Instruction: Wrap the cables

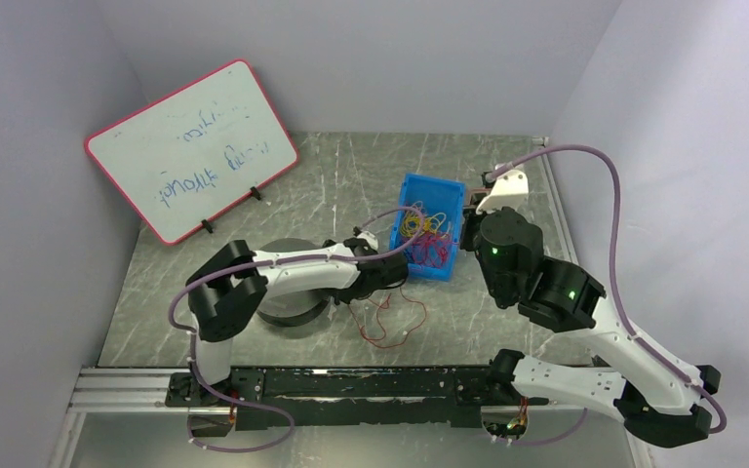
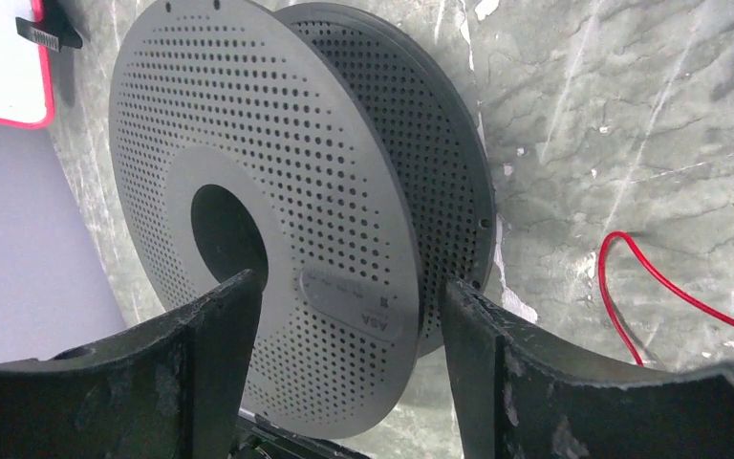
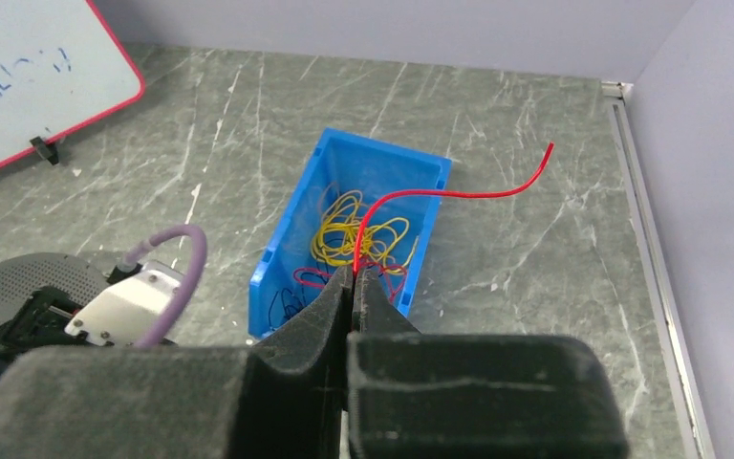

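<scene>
A thin red wire lies in loose loops on the table in front of the blue bin; part of it shows in the left wrist view. A grey perforated spool lies flat. My left gripper has a finger on each side of the spool and is closing on it. In the top view this gripper is mostly hidden under its own arm. My right gripper is shut on a red wire above the bin. The wire's free end curls up to the right. The right gripper also shows in the top view.
A blue bin holds a tangle of yellow, blue and red wires. A red-framed whiteboard leans at the back left. Grey walls close in on both sides, and a metal rail runs along the near edge.
</scene>
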Motion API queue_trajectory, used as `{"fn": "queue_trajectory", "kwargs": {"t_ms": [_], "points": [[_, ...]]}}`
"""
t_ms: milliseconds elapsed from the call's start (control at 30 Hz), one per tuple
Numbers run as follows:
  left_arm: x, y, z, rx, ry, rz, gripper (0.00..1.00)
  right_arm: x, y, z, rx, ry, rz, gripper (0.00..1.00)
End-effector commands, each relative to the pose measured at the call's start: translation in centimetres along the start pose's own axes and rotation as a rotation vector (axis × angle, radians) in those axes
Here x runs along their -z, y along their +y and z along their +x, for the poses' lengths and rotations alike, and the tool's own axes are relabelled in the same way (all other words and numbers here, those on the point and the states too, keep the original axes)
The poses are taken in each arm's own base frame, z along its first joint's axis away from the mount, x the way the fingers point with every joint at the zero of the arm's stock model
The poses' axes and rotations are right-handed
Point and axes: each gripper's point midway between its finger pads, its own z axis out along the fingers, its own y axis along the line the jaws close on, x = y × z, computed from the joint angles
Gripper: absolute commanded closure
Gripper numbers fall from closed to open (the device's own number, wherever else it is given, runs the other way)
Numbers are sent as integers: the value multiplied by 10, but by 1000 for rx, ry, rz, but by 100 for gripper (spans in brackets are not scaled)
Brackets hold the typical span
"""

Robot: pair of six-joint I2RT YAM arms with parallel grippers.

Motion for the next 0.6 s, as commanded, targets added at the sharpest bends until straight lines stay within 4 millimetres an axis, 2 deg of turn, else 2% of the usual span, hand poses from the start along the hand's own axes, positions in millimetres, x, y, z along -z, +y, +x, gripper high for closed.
{"fn": "queue_trajectory", "kwargs": {"t_ms": [0,167,367,567], "points": [[-2,-2,-4,-14,-23,-47,28,0,3,0,-29,-9,-10,100],[-7,1,0,-36,-20,-89,35,-1,7,4,-28,-8,-29,100],[-5,9,0,-31,-27,-106,45,0,6,1,-40,-22,-39,100],[5,26,-12,-9,-73,-150,64,1,6,2,-41,-23,-46,100]]}}
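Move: The spool's middle lies about 7 cm to the left of the left hand, some 5 cm ahead and 4 cm below, with the rim of its upper flange already between the open fingers. The loose red cable lies about 15 cm to the right of that hand, 5 cm back and 7 cm below; the blue tray is some 24 cm right and 15 cm ahead. From the raised right hand, the spool is roughly 36 cm left, 4 cm ahead and 32 cm down. Ease the left gripper down about 1 cm, then back up while edging some 1.5 cm left, further onto the near-right rim of the spool's upper flange. Roll it 5 to 10 degrees, left side rising, and close the fingers to a bit over half their starting gap, one above the flange and one in the slot beneath. Keep the right gripper shut on the red cable, nearly still. ##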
